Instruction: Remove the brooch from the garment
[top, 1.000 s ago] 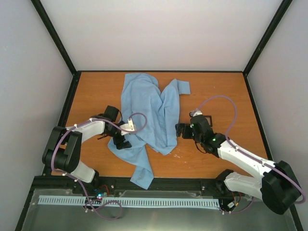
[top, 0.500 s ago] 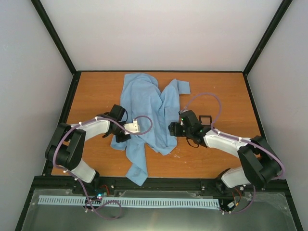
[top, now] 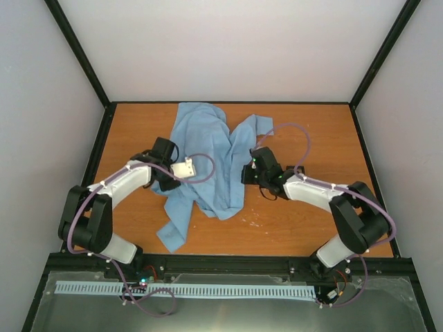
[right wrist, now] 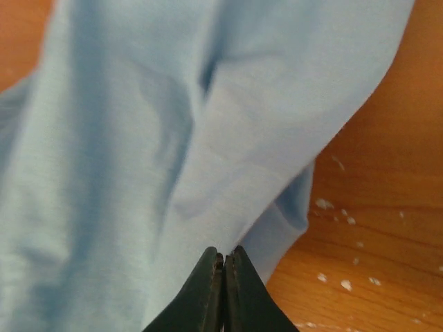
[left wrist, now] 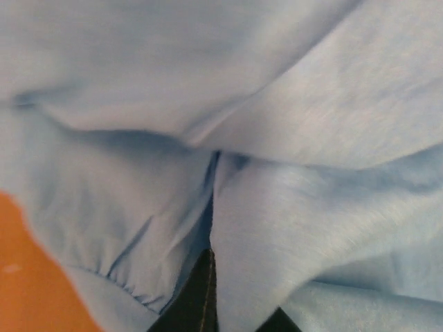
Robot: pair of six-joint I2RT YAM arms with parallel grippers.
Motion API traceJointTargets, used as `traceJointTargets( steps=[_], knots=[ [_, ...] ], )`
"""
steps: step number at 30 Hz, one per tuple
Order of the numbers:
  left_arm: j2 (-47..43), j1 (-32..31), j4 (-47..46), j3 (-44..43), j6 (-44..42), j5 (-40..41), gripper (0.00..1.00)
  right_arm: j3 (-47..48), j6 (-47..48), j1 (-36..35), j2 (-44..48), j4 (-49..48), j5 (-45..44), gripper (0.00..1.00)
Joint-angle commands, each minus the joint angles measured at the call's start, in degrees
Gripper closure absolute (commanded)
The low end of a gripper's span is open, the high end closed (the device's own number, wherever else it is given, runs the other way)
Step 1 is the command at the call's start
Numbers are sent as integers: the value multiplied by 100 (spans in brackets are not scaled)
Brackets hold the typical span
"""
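Note:
The garment [top: 208, 145], a light blue shirt, lies crumpled on the middle of the orange table [top: 318, 131]. The brooch is hidden; I see no dark disc in any view. My left gripper [top: 169, 185] sits at the shirt's left edge, shut on a fold of fabric. In the left wrist view the garment [left wrist: 311, 104] fills the frame and drapes over the left gripper [left wrist: 208, 259]. My right gripper [top: 247, 173] is at the shirt's right edge. In the right wrist view the right gripper [right wrist: 223, 254] is shut, with the hem of the garment [right wrist: 124, 138] drawn into its tips.
Black frame rails and pale walls close in the table on three sides. A sleeve end [top: 169, 238] trails toward the near-left edge. White specks [right wrist: 325, 204] dot the wood beside the right hem. Bare wood lies to the right of the right arm.
Both grippers went from open to shut at the shirt's edges. Both arms moved away from the near edge, and the lower sleeve was dragged left and farther back.

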State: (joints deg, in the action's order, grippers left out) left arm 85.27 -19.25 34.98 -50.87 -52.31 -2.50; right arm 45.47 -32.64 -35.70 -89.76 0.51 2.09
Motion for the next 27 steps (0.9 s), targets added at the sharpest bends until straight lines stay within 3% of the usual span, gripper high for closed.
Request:
traceJointTargets(
  steps=[1,8,14,20,27],
  knots=[
    [-260,379,45,-882,167,429,99,498,52,71,708,211,-181,97],
    [-693,711,458,-1926,-52,461,99,1290,460,414,1889,1033,-318,97],
    [-1220,751,507,-2063,-403,815,99,1961,855,417,2544,1581,-545,97],
    [-1594,799,657,-2263,-535,952,99,2531,909,416,2868,2040,-655,97],
    [-1684,795,1666,-3478,-540,447,99,3322,791,415,2966,2522,-706,97]
  ],
)
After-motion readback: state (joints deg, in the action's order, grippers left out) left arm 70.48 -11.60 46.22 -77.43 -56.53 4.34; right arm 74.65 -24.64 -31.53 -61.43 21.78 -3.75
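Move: The left fingers are already shut on the garment's left side; the garment's middle lies about 12 cm to their right, 8 cm ahead and 4 cm lower, its near tail end some 17 cm straight back. From the shut right fingers that middle is roughly 12 cm left, 6 cm ahead and 6 cm down. The far right flap stands some 20 cm ahead and 5 cm right of them, the small black frame 17 cm right and 2 cm ahead. No brooch is visible. The left hand keeps its pinch on the garment and hauls it up some 24 cm, first swinging about 8 cm forward, then easing slightly back while drifting left, fingers tipping up towards the front. The right hand, shut beside the cloth, climbs faster, about 35 cm and a little to the right, tilting up likewise, and ends clear with nothing between its fingers. ##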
